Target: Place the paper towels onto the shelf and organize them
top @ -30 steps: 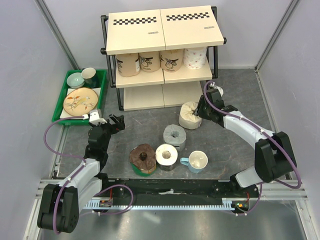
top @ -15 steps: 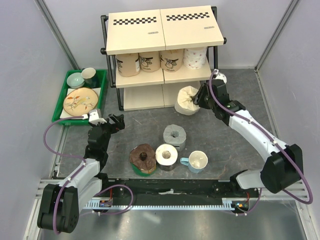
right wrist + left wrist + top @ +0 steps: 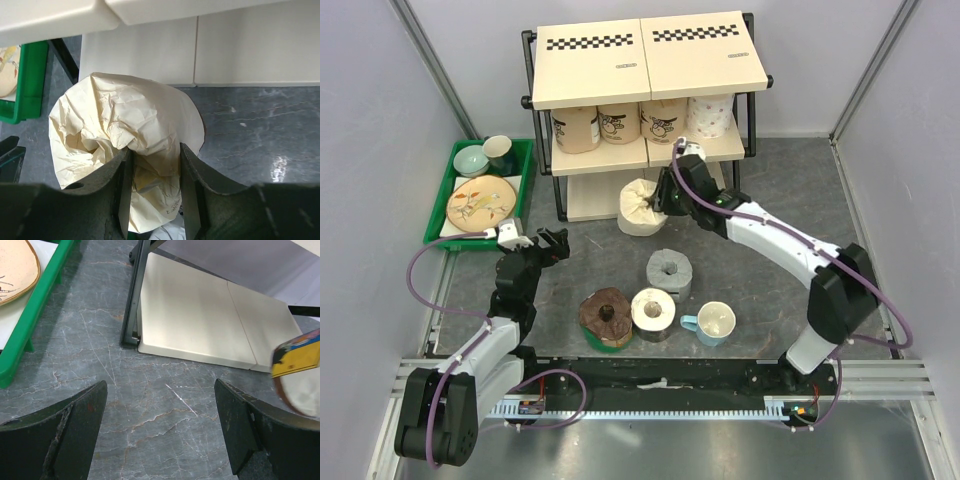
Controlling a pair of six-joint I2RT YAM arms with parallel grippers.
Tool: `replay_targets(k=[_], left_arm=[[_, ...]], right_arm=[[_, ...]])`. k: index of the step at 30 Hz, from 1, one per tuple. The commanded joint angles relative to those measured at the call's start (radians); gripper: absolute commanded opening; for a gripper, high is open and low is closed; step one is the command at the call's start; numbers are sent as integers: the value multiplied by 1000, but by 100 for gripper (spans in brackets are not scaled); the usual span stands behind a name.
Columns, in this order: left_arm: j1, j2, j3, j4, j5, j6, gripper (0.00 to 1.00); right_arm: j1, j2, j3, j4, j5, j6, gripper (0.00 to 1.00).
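Note:
The shelf (image 3: pixel 650 60) stands at the back, with several paper towels on its middle tier: three tan rolls (image 3: pixel 618 122) and a white patterned one (image 3: pixel 710 114). My right gripper (image 3: pixel 665 195) is shut on a crumpled cream roll (image 3: pixel 640 207), held just in front of the bottom board. In the right wrist view the fingers (image 3: pixel 152 155) pinch the roll's wrapping (image 3: pixel 125 120). A grey roll (image 3: pixel 669 272), a dark brown roll (image 3: pixel 606 316) and a white roll (image 3: pixel 653 311) lie on the table. My left gripper (image 3: pixel 555 245) is open over bare table (image 3: pixel 160 400).
A green tray (image 3: pixel 440 215) with a plate and bowls sits left of the shelf. A white mug (image 3: pixel 713 322) with a light-blue handle stands beside the white roll. The shelf's bottom board (image 3: pixel 195 325) shows in the left wrist view, beside the tray's edge (image 3: pixel 30 325).
My right arm has carried the cream roll from the table's right side leftwards, to the front of the shelf's bottom tier. The left arm has not moved.

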Motion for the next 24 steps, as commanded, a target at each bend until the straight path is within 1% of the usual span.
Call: replay_targets(k=[1, 9, 15, 24], left_arm=[[0, -11, -3, 50, -5, -23, 95], [0, -7, -2, 55, -4, -23, 95], [0, 1, -3, 65, 5, -23, 95], [0, 0, -6, 67, 5, -23, 95]], right_arm=[[33, 59, 120, 94, 15, 33, 38], [96, 224, 272, 104, 21, 36, 38], [101, 319, 396, 102, 15, 37, 38], [113, 430, 504, 96, 27, 34, 38]])
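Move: My right hand still holds the cream paper towel by its crumpled top. I'm taking it to the left board of the bottom shelf, whose middle lies roughly 10 cm ahead, 12 cm left and 16 cm below. The middle shelf's front edge hangs about 7 cm ahead, 1 cm left and 7 cm above; the grey paper towel stands some 15 cm back, 3 cm right and 14 cm below. From my left hand that board is about 18 cm ahead, 13 cm right and 11 cm down. With my right hand I sweep the cream paper towel about 11 cm left along the front of the rack, easing some 5 cm forward as well, increasingly so towards the end, to bring it in under the middle shelf's front edge towards the bottom shelf's left board. My fingers keep their pinch on the crumpled top, and the wrist turns only about 5 degrees counter-clockwise. ##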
